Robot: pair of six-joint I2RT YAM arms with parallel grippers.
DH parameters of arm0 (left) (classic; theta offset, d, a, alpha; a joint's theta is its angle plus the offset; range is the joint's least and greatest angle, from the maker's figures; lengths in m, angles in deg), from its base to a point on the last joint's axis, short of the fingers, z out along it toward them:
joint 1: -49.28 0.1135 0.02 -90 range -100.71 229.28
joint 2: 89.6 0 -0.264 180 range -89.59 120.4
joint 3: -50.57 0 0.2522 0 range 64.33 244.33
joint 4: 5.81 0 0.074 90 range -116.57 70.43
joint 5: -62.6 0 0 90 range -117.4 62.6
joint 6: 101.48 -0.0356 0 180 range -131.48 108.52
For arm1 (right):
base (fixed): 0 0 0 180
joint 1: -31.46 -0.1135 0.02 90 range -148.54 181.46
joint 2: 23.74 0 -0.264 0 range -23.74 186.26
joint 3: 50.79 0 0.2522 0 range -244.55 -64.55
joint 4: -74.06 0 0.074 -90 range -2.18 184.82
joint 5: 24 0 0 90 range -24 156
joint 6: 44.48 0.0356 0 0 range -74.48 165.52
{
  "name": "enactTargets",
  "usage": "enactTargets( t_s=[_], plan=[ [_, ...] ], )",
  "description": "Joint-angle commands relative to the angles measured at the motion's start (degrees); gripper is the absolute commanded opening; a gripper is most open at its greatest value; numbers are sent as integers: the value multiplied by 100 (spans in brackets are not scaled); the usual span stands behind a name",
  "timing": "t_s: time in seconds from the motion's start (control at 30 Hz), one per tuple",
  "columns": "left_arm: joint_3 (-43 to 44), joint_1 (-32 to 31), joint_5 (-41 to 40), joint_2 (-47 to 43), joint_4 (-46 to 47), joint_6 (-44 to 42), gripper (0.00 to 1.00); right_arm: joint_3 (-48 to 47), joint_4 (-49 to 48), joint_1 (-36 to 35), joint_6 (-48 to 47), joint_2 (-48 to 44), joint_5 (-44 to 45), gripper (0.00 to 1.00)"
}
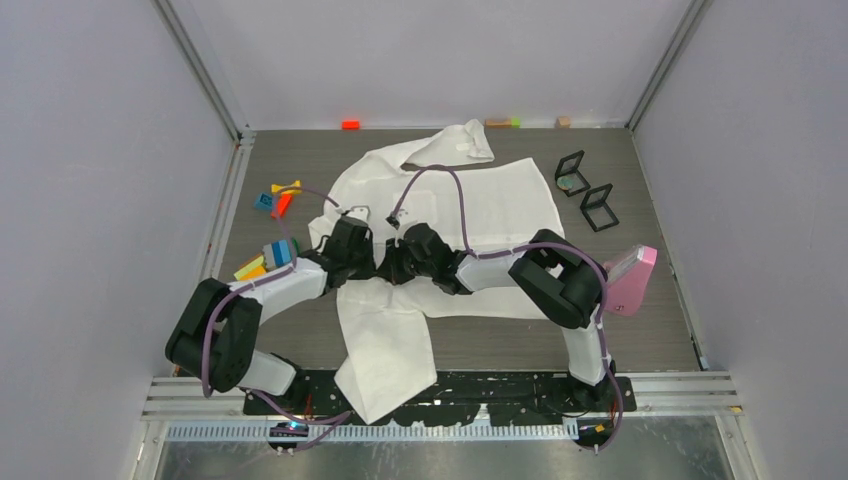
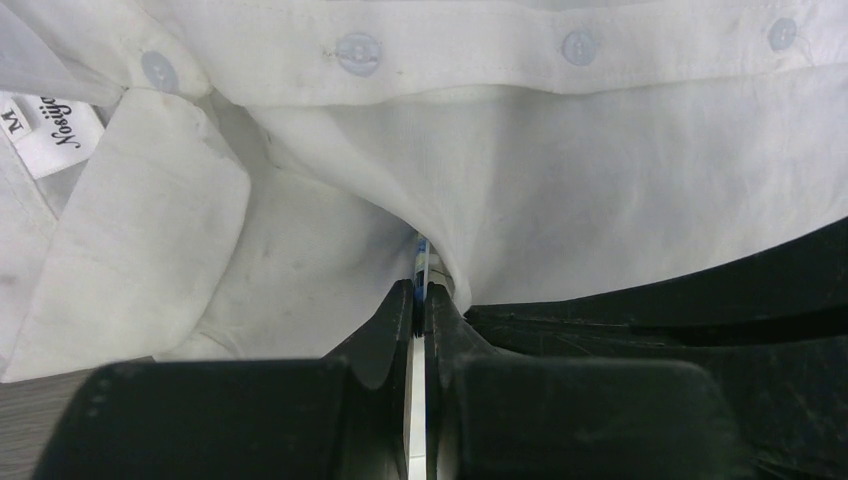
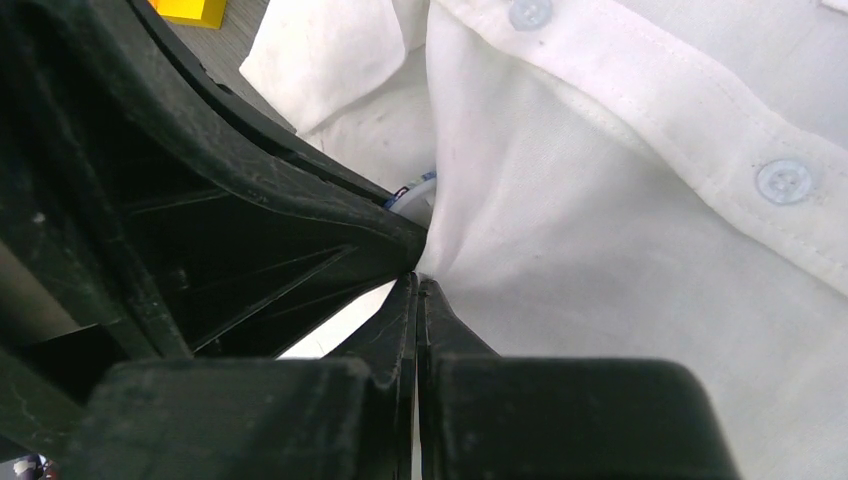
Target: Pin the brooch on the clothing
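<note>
The clothing (image 1: 490, 210), a white button-up shirt, lies spread over the table, and both arms meet above its middle. In the left wrist view my left gripper (image 2: 421, 290) is shut on the brooch (image 2: 421, 258), a thin blue and white piece whose tip pushes into a raised fold of the clothing (image 2: 600, 180). My right gripper (image 3: 417, 280) is shut on a pinch of that fabric (image 3: 620, 250), right against the left gripper's fingers. A sliver of the brooch (image 3: 418, 190) shows beside the fold. From above, the left gripper (image 1: 368, 262) and right gripper (image 1: 398, 262) almost touch.
Coloured blocks (image 1: 275, 200) lie left of the shirt, more of them by the left arm (image 1: 270, 258). Two black open frames (image 1: 585, 190) stand at the back right. A pink object (image 1: 632, 278) sits by the right arm. Small blocks (image 1: 350, 124) line the back wall.
</note>
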State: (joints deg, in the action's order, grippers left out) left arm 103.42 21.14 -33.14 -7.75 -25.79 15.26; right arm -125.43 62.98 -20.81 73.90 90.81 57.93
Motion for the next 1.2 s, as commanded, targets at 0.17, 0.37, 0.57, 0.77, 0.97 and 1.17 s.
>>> enactTargets(
  t_s=[0.17,0.37,0.57,0.77,0.97,1.17],
  plan=[
    [-406,192,721,-379,1090,627,0,-106,-189,-29,-73,-37,-221,1],
    [-592,375,987,-557,1378,782,0,-58,-182,-29,-26,-46,-260,1],
    [-833,623,1637,-530,1927,889,0,-81,-166,-29,-16,-58,-384,1],
    [-946,888,2103,-536,2192,950,0,11,-133,-31,-30,-161,-400,1],
    [-1087,1057,2474,-597,2435,1022,0,116,2,-29,-46,-429,-402,7],
    [-1114,1240,2732,-734,2328,949,0,496,353,-29,-288,-1286,-137,34]
  ],
)
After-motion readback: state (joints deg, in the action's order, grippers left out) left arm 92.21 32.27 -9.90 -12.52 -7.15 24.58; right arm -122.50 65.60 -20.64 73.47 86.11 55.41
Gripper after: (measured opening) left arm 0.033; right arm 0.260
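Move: The brooch is already shut in the left fingers, its middle about 1 cm ahead of the left hand point, with the raised shirt edge roughly 1 cm to the hand's right. The nearest placket button lies about 6 cm ahead, 1 cm left and some 3 cm lower; the collar label is about 9 cm left and 5 cm ahead. The right fingers already pinch that shirt edge, with the brooch about 2 cm to their left and 1 cm ahead. Keep the left gripper shut on the brooch and roll it about 25 degrees, left side rising, nearly on the spot, then lift it some 2 cm with a slight shift right. Hold the shirt edge almost still with the right gripper meanwhile; at the end open its fingers about a quarter to release the edge and back off around 2 cm, back, up and right. ##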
